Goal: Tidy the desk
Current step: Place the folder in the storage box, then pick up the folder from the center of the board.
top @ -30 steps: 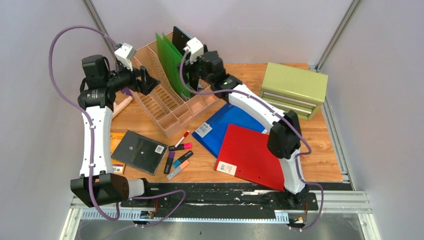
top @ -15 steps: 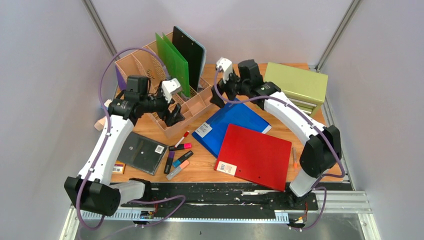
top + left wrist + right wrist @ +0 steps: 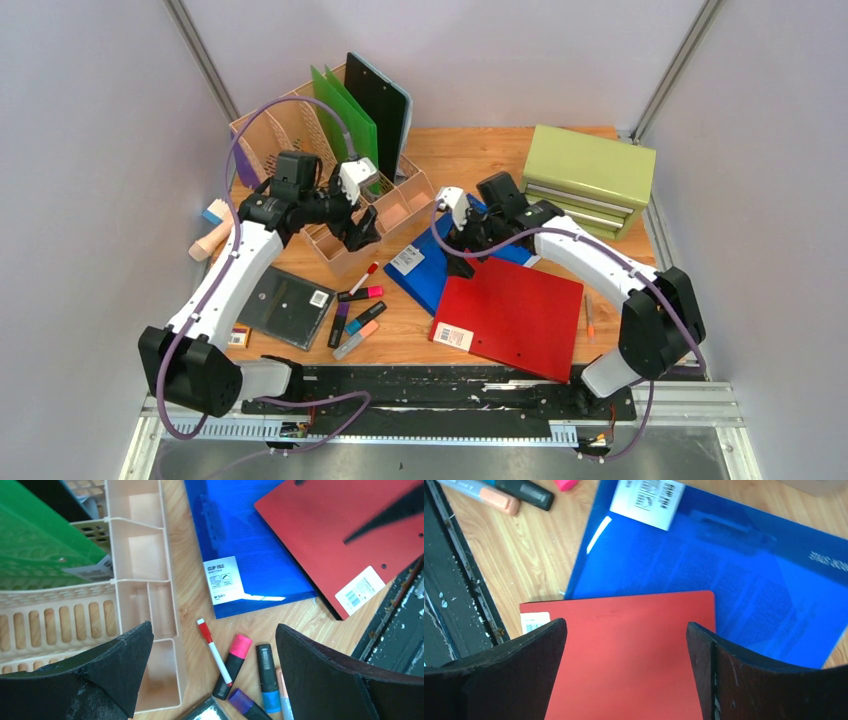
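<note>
The desk (image 3: 470, 150) holds a red folder (image 3: 510, 310) lying partly over a blue folder (image 3: 430, 262). Beside them lie several markers (image 3: 355, 315) and a dark grey notebook (image 3: 285, 300). My left gripper (image 3: 362, 230) hangs open over the front corner of the beige organizer (image 3: 330, 215). In the left wrist view the left gripper (image 3: 213, 626) frames a red-and-white pen (image 3: 215, 652) and a pink highlighter (image 3: 232, 665) below it. My right gripper (image 3: 462, 240) hovers open above the folders. In its own view the right gripper (image 3: 626, 623) spans the red folder (image 3: 624, 650), with the blue folder (image 3: 724, 580) behind.
Green folders (image 3: 345, 120) and a black one (image 3: 385, 100) stand in the organizer's back slots. A green drawer cabinet (image 3: 585, 175) sits at the back right. An orange pen (image 3: 590, 315) lies right of the red folder. A pink block (image 3: 212, 238) rests at the left edge.
Both arms swung away from the organizer's back toward the desk's middle. The left gripper came forward to the organizer's front corner, and the right gripper dropped over the folders.
</note>
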### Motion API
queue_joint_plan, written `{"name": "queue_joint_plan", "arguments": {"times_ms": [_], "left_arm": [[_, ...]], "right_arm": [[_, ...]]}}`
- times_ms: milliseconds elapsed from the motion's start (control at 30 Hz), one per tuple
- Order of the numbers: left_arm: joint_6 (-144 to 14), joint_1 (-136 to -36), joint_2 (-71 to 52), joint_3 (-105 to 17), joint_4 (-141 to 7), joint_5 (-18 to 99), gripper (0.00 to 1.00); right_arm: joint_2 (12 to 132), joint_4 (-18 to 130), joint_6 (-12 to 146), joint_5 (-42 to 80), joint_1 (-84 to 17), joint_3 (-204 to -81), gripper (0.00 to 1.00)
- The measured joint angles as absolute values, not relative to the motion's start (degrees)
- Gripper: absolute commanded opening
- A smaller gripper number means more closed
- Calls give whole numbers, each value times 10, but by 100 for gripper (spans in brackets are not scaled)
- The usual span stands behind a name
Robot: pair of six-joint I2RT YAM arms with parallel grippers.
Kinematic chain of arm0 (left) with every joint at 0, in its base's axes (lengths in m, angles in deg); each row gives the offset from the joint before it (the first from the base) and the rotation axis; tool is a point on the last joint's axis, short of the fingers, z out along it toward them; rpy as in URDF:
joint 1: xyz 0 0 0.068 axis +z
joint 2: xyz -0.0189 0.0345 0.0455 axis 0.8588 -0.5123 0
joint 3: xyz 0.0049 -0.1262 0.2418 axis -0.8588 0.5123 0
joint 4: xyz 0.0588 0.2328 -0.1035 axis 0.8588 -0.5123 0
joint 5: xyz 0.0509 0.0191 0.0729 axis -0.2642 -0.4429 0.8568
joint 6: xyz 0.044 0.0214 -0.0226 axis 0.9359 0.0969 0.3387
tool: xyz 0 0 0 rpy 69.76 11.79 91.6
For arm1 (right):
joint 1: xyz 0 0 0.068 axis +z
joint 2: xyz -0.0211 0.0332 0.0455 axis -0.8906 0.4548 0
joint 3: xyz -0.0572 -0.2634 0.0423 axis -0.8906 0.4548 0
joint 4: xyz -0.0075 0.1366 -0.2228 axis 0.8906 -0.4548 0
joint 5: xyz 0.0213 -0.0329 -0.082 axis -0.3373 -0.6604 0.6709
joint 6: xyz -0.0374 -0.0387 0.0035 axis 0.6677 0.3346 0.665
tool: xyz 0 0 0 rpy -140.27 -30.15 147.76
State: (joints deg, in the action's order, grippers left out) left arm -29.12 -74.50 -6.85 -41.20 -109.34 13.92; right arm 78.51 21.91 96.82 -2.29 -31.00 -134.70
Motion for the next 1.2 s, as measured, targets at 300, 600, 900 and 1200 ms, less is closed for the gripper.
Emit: {"name": "queue_joint_plan", "arguments": {"times_ms": [300,600,900,1200], "left_arm": [[-344,-736,-63,-411,-1087,213,100],[-372,-689,-59,-413,-1097,253,100],[-371,-689,-67,-411,-1097,226,100],[-367,-733,-108,-411,-1093,207,100]], "right_arm": [[852,224,994,32,-198,-1347,85],[915,239,1012,97,-141,-1337,77],[866,257,1049,150,-152,-1255,69],[776,227,1073,167,-229,-1188,67]]}}
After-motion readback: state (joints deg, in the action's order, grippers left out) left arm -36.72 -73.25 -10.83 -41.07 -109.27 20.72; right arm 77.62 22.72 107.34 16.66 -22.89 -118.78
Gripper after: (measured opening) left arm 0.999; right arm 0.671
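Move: The red folder's middle lies some 8 cm back and 10 cm right of the right hand and about 11 cm below it. The blue folder it overlaps is almost straight beneath that hand, centred only 2 cm farther out; the pink-capped marker lies 21 cm left and 4 cm back, and the storage box about 27 cm left and 22 cm ahead. From the left hand the red folder is roughly 29 cm right, 12 cm back and 18 cm down. The open right hand sinks about 11 cm towards the red folder, at first going back and left some 5 cm each way, then stays low and swings right by about 10 cm, its fingers tipping some 20 degrees steeper and closing partway while their tips come down on the cover and drag across it. The empty left hand, still wide open by the box's front tray, swings about 5 cm left with a counter-clockwise turn, then comes most of the way back and sinks a little. ##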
